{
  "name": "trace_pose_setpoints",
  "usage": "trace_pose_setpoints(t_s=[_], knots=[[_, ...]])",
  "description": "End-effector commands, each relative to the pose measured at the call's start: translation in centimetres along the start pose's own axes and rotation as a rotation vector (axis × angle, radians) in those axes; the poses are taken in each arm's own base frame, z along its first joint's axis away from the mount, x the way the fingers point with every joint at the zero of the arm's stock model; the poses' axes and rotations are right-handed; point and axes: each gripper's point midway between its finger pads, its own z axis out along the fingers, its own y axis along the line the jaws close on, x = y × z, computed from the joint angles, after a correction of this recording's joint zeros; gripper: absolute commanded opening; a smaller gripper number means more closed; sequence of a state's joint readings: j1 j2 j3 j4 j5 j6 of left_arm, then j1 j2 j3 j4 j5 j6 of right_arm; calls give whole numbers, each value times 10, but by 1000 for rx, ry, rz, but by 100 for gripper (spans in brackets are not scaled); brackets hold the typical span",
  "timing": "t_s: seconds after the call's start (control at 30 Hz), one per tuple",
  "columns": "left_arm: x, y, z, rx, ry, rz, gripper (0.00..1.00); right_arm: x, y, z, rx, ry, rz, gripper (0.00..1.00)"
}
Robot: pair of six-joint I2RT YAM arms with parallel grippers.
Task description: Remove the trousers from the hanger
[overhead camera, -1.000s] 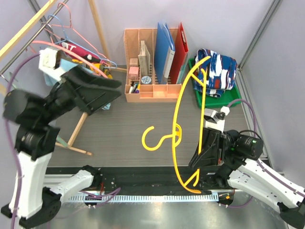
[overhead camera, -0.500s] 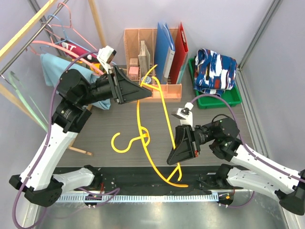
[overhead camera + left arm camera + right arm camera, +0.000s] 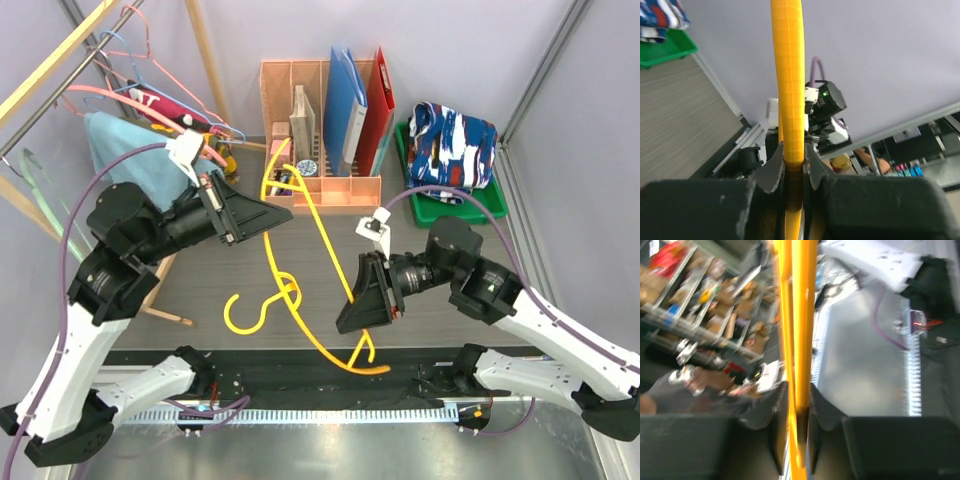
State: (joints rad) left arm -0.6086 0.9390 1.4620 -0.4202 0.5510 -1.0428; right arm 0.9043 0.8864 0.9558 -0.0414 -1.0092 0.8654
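A bare yellow hanger (image 3: pixel 300 225) hangs in the air over the table, its hook (image 3: pixel 243 316) pointing left. My left gripper (image 3: pixel 278 211) is shut on its upper arm, seen in the left wrist view as a yellow bar (image 3: pixel 789 90) between the jaws of the gripper (image 3: pixel 793 155). My right gripper (image 3: pixel 348 320) is shut on the lower arm, the yellow bar (image 3: pixel 802 315) running through the gripper (image 3: pixel 797 390). Navy-white-red print trousers (image 3: pixel 455 143) lie folded in the green tray (image 3: pixel 487 206). Light blue trousers (image 3: pixel 108 146) hang on the rack at the left. No cloth is on the yellow hanger.
A peach desk organizer (image 3: pixel 322 192) with blue and red folders stands at the back centre. A wooden clothes rack leg (image 3: pixel 160 275) stands at the left, with pink and blue hangers (image 3: pixel 140 45) on its rail. The green tray also shows in the left wrist view (image 3: pixel 670 50).
Both arms have swung the yellow hanger to the left and lower. The left gripper pulled back towards the left; the right gripper moved left and nearer the front edge. Both stay shut on it.
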Motion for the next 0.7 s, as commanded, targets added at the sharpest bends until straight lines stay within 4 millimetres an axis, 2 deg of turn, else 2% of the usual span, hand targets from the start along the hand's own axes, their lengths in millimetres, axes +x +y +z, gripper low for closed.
trace_pose_setpoints(t_s=[0.0, 0.03, 0.07, 0.1, 0.2, 0.27, 0.3, 0.33, 0.4, 0.43, 0.47, 0.53, 0.57, 0.63, 0.67], knots=[[-22, 35, -26, -248, -214, -55, 0, 1, -74, -36, 551, 2, -45, 48], [-26, 39, -31, -281, -249, -81, 1, -1, -86, -48, 663, -6, -48, 54], [-29, 43, -38, -312, -285, -96, 1, 6, -95, -66, 781, 27, -52, 59], [-30, 50, -47, -354, -322, -117, 1, -4, -118, -94, 985, -25, -82, 66], [-42, 65, -64, -449, -440, -170, 1, -10, -147, -146, 1321, -15, -126, 74], [-51, 75, -73, -516, -511, -193, 0, -18, -155, -159, 1426, 1, -174, 76], [-50, 81, -77, -551, -522, -205, 0, -29, -162, -173, 1541, 2, -223, 78], [-55, 82, -82, -567, -555, -212, 0, -35, -162, -172, 1570, 12, -267, 79], [-62, 90, -93, -620, -627, -222, 0, -62, -155, -169, 1610, -59, -376, 80], [-65, 92, -96, -635, -648, -226, 0, -76, -150, -174, 1661, -82, -451, 81], [-69, 97, -100, -664, -681, -224, 0, -96, -140, -165, 1632, -168, -504, 82], [-70, 100, -103, -683, -692, -224, 0, -119, -124, -162, 1592, -229, -600, 83], [-71, 101, -103, -689, -700, -226, 0, -139, -108, -155, 1541, -329, -639, 84], [-71, 102, -105, -701, -704, -226, 0, -156, -91, -150, 1486, -366, -737, 87], [-71, 103, -105, -703, -703, -226, 0, -168, -77, -139, 1401, -378, -833, 89]])
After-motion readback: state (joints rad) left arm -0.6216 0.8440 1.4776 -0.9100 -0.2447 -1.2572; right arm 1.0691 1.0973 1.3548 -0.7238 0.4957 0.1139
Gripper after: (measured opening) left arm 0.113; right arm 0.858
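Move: Some 42 cm to the left of the left hand and 3 cm ahead is the green hanger. The light blue trousers hang about 24 cm to the left hand's left and 14 cm ahead, some 12 cm below it; from the right hand they lie about 36 cm ahead and 42 cm left, roughly level. From the right hand the organizer is 43 cm ahead, 8 cm left, and the green tray 38 cm ahead, 32 cm right, both some 22 cm below. Opening wide, the right fingers let go of the yellow hanger, and the hand sweeps about 20 cm forward, drifting right and dipping before a slight rise at the end, its wrist swinging clockwise from leftward to forward-left and down. The left hand keeps its pinch and carries the hanger left, forward and down, some 10 cm left, turning counter-clockwise about 45 degrees towards the green hanger and light blue trousers. ##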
